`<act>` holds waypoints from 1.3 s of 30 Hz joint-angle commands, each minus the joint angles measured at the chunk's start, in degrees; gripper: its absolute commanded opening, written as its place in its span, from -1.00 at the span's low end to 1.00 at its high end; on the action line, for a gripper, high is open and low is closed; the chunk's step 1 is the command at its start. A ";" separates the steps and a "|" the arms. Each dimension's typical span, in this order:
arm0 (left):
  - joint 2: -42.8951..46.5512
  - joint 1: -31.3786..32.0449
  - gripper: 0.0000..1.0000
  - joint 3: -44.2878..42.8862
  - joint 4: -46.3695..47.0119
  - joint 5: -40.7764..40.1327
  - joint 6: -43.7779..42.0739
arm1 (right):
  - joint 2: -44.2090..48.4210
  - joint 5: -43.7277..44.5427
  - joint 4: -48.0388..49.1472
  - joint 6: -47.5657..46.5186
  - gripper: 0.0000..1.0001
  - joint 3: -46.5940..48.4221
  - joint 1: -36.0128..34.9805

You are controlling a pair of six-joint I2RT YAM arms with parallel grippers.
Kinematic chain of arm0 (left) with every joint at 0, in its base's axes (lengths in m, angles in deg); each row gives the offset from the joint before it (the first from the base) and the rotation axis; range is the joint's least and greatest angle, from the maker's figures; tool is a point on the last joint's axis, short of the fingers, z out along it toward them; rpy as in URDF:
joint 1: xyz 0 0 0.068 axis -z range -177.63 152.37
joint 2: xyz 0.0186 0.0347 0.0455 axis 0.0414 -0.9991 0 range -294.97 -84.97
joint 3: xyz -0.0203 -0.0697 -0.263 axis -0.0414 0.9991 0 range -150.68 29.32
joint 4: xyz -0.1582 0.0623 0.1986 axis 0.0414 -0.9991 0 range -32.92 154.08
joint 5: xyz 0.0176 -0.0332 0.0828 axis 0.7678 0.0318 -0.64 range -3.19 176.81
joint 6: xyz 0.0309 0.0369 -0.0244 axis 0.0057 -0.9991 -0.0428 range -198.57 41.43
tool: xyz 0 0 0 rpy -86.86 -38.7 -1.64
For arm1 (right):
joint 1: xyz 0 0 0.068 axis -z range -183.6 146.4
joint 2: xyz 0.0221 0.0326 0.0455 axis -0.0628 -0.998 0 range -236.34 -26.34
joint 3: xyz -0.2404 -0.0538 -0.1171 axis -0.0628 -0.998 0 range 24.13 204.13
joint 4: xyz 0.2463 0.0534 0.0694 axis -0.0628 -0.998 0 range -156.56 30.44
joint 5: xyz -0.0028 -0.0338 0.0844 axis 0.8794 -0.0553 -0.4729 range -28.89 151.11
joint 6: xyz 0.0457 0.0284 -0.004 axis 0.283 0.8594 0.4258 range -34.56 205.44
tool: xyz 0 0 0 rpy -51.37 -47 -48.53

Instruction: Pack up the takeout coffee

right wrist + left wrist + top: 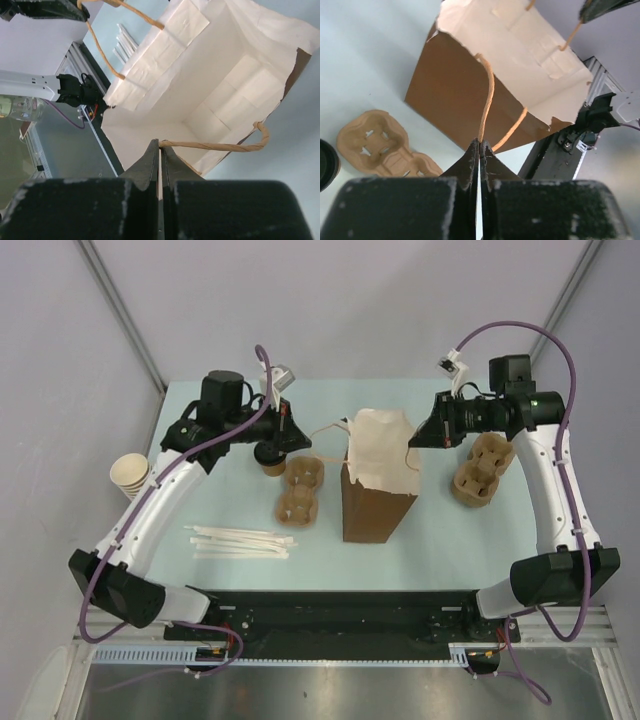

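The takeout coffee (pixel 270 466), a small brown cup with a black top, stands just left of a pulp carrier. Only the rim of its top shows at the left edge of the left wrist view (pixel 324 164). A brown paper bag (pixel 378 495) stands open mid-table, white inside (pixel 215 75). My left gripper (pixel 300 436) hangs above the coffee, shut on the bag's left twine handle (pixel 490 95). My right gripper (pixel 412 443) is shut on the bag's right handle (pixel 225 147). Only the left handle is pulled outward.
One pulp cup carrier (pixel 302 490) lies between the coffee and the bag, also seen from the left wrist (pixel 375 142). A second carrier (pixel 482 470) lies right of the bag. Cream cups (pixel 130 475) sit stacked at the left edge. Wrapped straws (pixel 240 540) lie near the front.
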State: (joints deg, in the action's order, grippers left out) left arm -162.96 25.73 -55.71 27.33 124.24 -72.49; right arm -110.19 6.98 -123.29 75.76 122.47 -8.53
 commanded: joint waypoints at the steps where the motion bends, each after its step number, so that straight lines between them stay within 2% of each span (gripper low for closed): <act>1: -0.67 -1.20 -1.00 0.13 -0.34 -1.31 -1.78 | 0.27 -0.89 -6.93 -5.26 -1.00 3.69 2.46; 9: -0.84 -1.91 -1.00 1.19 -0.95 -1.92 -3.01 | -2.36 -7.65 -19.66 -14.66 -1.00 8.79 8.79; 14: -1.54 -2.17 -1.00 1.19 -1.04 -2.01 -3.36 | -3.07 -4.68 -23.20 -21.60 -1.00 6.60 8.80; 22: -3.21 -2.26 -1.00 1.89 0.01 -0.87 -2.66 | -1.93 4.03 -15.83 -22.85 -1.00 -4.55 7.48; 32: -6.99 -1.65 -1.00 4.09 3.96 0.98 -0.55 | -2.54 7.19 -7.47 -17.75 -1.00 -8.60 5.10; 39: -10.59 1.60 -1.00 4.79 6.52 2.03 0.33 | -3.95 7.81 -4.92 -16.17 -1.00 -10.89 2.21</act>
State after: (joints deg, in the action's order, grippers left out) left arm -171.90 25.27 -51.34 30.63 123.67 -73.08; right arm -113.43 13.84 -131.03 58.43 112.75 -5.36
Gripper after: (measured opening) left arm 0.005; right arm 0.011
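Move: The left hand already pinches one handle of the paper bag and the right hand the other. The bag's middle is about 15 cm right of the left hand and 3 cm back, and some 6 cm left of the right hand and 3 cm back, roughly 17 cm below both. From the left hand, the near cup carrier lies 3 cm ahead and 3 cm left, the lidded cup 8 cm ahead and 10 cm left, both some 26 cm below. Out to the right about 5 cm and slightly up, then some 10 cm down beside the bag's mouth, the right hand draws its handle outward and lowers it, fingertips tipping downward about 10 degrees. The left hand sinks with its handle, mostly late, some 7 cm in all and about 3 cm forward. Both grippers stay shut on the handles. ##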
